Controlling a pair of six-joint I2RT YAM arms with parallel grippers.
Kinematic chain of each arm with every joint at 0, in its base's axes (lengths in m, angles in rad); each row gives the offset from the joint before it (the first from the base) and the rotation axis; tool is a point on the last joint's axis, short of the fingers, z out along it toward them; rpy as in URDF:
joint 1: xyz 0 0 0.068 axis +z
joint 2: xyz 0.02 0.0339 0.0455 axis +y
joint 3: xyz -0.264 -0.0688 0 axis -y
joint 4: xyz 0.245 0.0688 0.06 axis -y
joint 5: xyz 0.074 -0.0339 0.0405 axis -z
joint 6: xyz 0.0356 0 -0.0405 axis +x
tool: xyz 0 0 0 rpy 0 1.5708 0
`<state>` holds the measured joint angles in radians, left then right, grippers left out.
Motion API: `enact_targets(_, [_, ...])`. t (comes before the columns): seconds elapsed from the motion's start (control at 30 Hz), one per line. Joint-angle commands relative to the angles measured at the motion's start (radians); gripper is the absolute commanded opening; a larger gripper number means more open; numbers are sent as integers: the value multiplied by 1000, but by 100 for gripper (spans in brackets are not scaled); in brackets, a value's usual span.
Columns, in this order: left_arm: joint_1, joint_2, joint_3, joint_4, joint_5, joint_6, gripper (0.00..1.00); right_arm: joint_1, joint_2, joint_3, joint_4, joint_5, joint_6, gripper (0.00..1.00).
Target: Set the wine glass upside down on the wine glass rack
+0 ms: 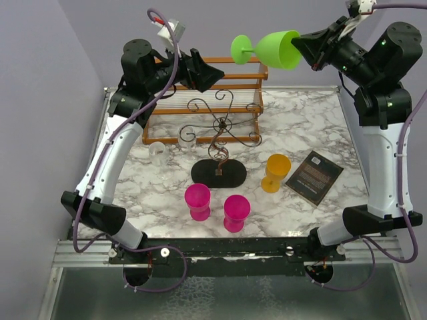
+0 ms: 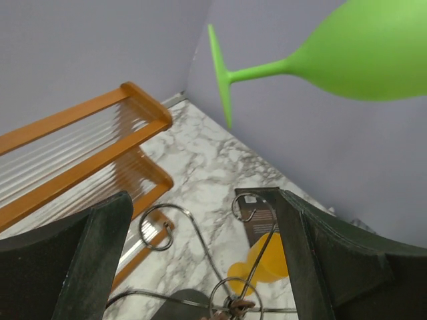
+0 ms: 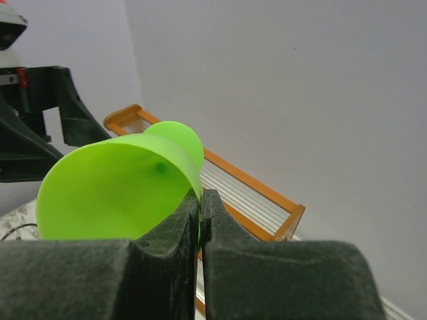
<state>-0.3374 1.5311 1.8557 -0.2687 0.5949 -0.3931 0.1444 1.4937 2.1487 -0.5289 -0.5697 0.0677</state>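
A green wine glass (image 1: 273, 49) is held on its side, high above the back of the table, foot pointing left. My right gripper (image 1: 305, 47) is shut on its rim; in the right wrist view (image 3: 200, 200) the fingers pinch the bowl wall (image 3: 120, 193). The glass shows at the top of the left wrist view (image 2: 347, 57). The dark wire wine glass rack (image 1: 220, 127) with scroll arms stands on its black oval base (image 1: 219, 173) mid-table. My left gripper (image 1: 212, 73) is open and empty, above the rack's scrolls (image 2: 200, 240), left of the glass foot.
An orange-brown wooden slatted shelf (image 1: 200, 100) stands behind the rack. Two pink cups (image 1: 197, 201) (image 1: 236, 212), an orange cup (image 1: 275, 172), two clear glasses (image 1: 158, 153) and a dark booklet (image 1: 314, 176) lie on the marble table (image 1: 313, 120).
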Motion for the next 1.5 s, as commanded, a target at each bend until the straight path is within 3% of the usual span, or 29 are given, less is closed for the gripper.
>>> enact_targets(0.0, [-40, 54, 57, 98, 44, -143, 88, 16, -10, -36, 61, -78, 47, 1])
enact_targets(0.4, [-71, 138, 119, 119, -5, -201, 58, 24, -35, -89, 84, -113, 52, 1])
enact_targets(0.5, [-71, 141, 118, 118, -11, -205, 42, 24, -42, -99, 86, -107, 48, 1])
enact_targets(0.67, [-71, 137, 106, 132, -7, -210, 26, 24, -46, -104, 90, -120, 49, 1])
enact_targets(0.9, [-71, 141, 103, 153, 20, -226, 19, 24, -54, -123, 103, -153, 61, 1])
enact_targets(0.97, [-71, 140, 96, 168, 26, -230, 13, 24, -58, -138, 109, -159, 63, 1])
enact_targets(1.03, [-71, 136, 91, 176, 28, -221, 0, 24, -64, -155, 114, -163, 59, 1])
enact_targets(1.1, [-68, 125, 85, 174, 23, -202, 0, 24, -69, -162, 109, -156, 51, 1])
enact_targets(1.17, [-60, 107, 77, 175, 15, -173, 0, 24, -71, -164, 94, -143, 34, 11])
enact_targets(1.3, [-6, 68, 76, 164, 11, -135, 0, 24, -82, -168, 55, -103, -17, 41])
enact_targets(1.47, [168, -4, 69, 144, 10, -106, 0, 24, -95, -156, -11, -37, -71, 70])
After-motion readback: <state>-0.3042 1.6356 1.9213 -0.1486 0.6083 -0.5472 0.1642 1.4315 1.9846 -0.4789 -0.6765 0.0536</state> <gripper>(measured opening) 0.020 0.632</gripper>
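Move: The foot of the green wine glass, lying sideways in the right hand's grip, is about 7 cm to the left hand's right, 3 cm farther out and 5 cm higher. The iron glass rack stands some 6 cm back and 4 cm right of the left hand, 25 cm lower; the wooden rack about 12 cm ahead, 2 cm left and 32 cm lower. From the right hand, the foot is about 12 cm left, level ahead and in height; the left fingers are roughly 19 cm left, 3 cm back and 6 cm down. Rightward by about 5 cm, the left hand reaches for the glass's foot, stays there while its fingers close and pinch the foot's lower edge, then draws back left some 4 cm. Meanwhile the right hand sinks about 3 cm, easing left with the rim still gripped, and finally opens to let go. ##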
